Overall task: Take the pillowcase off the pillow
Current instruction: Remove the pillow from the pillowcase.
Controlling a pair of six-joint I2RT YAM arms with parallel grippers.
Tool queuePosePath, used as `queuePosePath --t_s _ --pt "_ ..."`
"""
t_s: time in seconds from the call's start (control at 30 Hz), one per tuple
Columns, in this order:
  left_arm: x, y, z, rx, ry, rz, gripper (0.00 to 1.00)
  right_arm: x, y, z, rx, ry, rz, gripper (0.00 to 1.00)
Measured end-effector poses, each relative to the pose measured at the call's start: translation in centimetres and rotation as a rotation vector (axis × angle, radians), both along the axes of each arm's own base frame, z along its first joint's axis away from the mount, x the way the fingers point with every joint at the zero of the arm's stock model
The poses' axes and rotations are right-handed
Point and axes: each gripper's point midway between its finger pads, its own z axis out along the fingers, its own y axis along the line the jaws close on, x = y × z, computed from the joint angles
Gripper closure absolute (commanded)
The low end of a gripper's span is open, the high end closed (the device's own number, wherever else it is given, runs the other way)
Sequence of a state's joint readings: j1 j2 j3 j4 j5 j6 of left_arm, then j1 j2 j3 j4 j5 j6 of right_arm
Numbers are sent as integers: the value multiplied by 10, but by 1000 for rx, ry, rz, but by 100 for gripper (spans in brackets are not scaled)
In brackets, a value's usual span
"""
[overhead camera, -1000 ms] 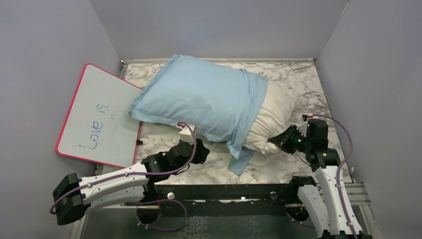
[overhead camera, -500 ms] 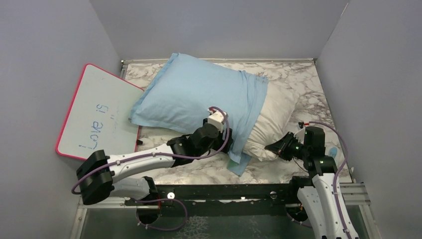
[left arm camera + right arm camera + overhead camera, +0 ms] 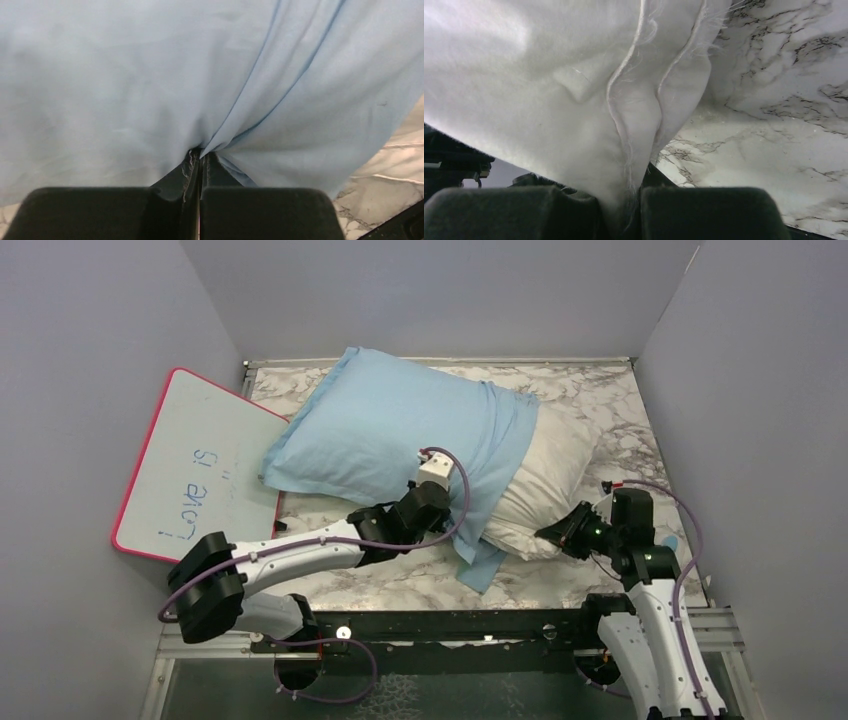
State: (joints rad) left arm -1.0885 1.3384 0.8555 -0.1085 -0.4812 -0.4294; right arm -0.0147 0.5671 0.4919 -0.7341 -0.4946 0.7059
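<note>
The light blue pillowcase [image 3: 400, 435] covers the left part of the off-white pillow [image 3: 548, 465], whose right end sticks out bare. My left gripper [image 3: 448, 515] is at the pillowcase's near edge by its open end. In the left wrist view it [image 3: 201, 154] is shut on a gathered fold of the blue cloth [image 3: 150, 75]. My right gripper [image 3: 548, 533] is shut on the pillow's near right corner. The right wrist view shows white fabric [image 3: 524, 75] and a seam pinched between the jaws [image 3: 636, 187].
A pink-rimmed whiteboard [image 3: 200, 475] leans against the left wall, touching the pillowcase's left corner. The marble table [image 3: 610, 400] is closed in by grey walls on three sides. A flap of blue cloth [image 3: 482, 570] lies on the table near the front edge.
My left arm moved a little up and right at the pillowcase's near edge, and its gripper shut on the cloth. The right gripper kept its hold on the pillow corner.
</note>
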Motion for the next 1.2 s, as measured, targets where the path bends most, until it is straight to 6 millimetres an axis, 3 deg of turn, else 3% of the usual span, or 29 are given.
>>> queuePosePath --t_s 0.1,0.23,0.37,0.43,0.5,0.6,0.77,0.9,1.07,1.2 --pt "7 24 -1 -19 12 72 100 4 -3 2 -16 21 -15 100" --pt "18 71 0 -87 33 199 100 10 -4 7 -25 35 -17 99" --pt "19 92 4 -150 43 227 94 14 -3 17 -23 12 -13 100" --pt "16 91 2 -168 52 197 85 14 -3 17 -23 11 -13 99" --pt "13 91 -3 -170 61 162 65 14 -4 16 -34 13 -19 100" --pt "7 89 -12 -172 84 106 46 15 -8 14 -50 14 -31 99" --pt "-7 78 -18 -197 144 24 28 16 -13 14 -73 1 -49 99" --pt "-21 71 -29 -230 208 -19 24 16 -13 15 -72 -4 -49 99" --pt "-41 69 -56 -285 308 -33 19 16 -11 15 -63 -2 -41 98" --pt "-45 68 -67 -329 335 -19 19 15 -9 16 -54 -2 -33 99"
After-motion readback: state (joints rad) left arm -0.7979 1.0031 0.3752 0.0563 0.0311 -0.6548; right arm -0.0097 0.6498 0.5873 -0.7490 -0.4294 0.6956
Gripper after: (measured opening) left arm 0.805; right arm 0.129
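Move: The left fingers already pinch the near side of the blue pillowcase. The case's middle is some 19 cm ahead, 8 cm to the left and 7 cm lower; its open hem's middle is roughly 11 cm ahead and 13 cm right, and the case's dangling corner about 9 cm back and 7 cm right. The right hand already holds the white pillow's near corner; the exposed pillow's middle lies about 11 cm ahead and 2 cm left of it. Keeping its pinch, the left hand drags the near side of the pillowcase about 9 cm to the left and slightly forward, away from the right hand, then opens its fingers wide, lets the cloth go and draws back and down some 6 cm each way, the fingers tipping farther down towards the bare table before the case. The right hand keeps its grip on the white pillow's corner against this pull, giving only a centimetre or two forward and up. ##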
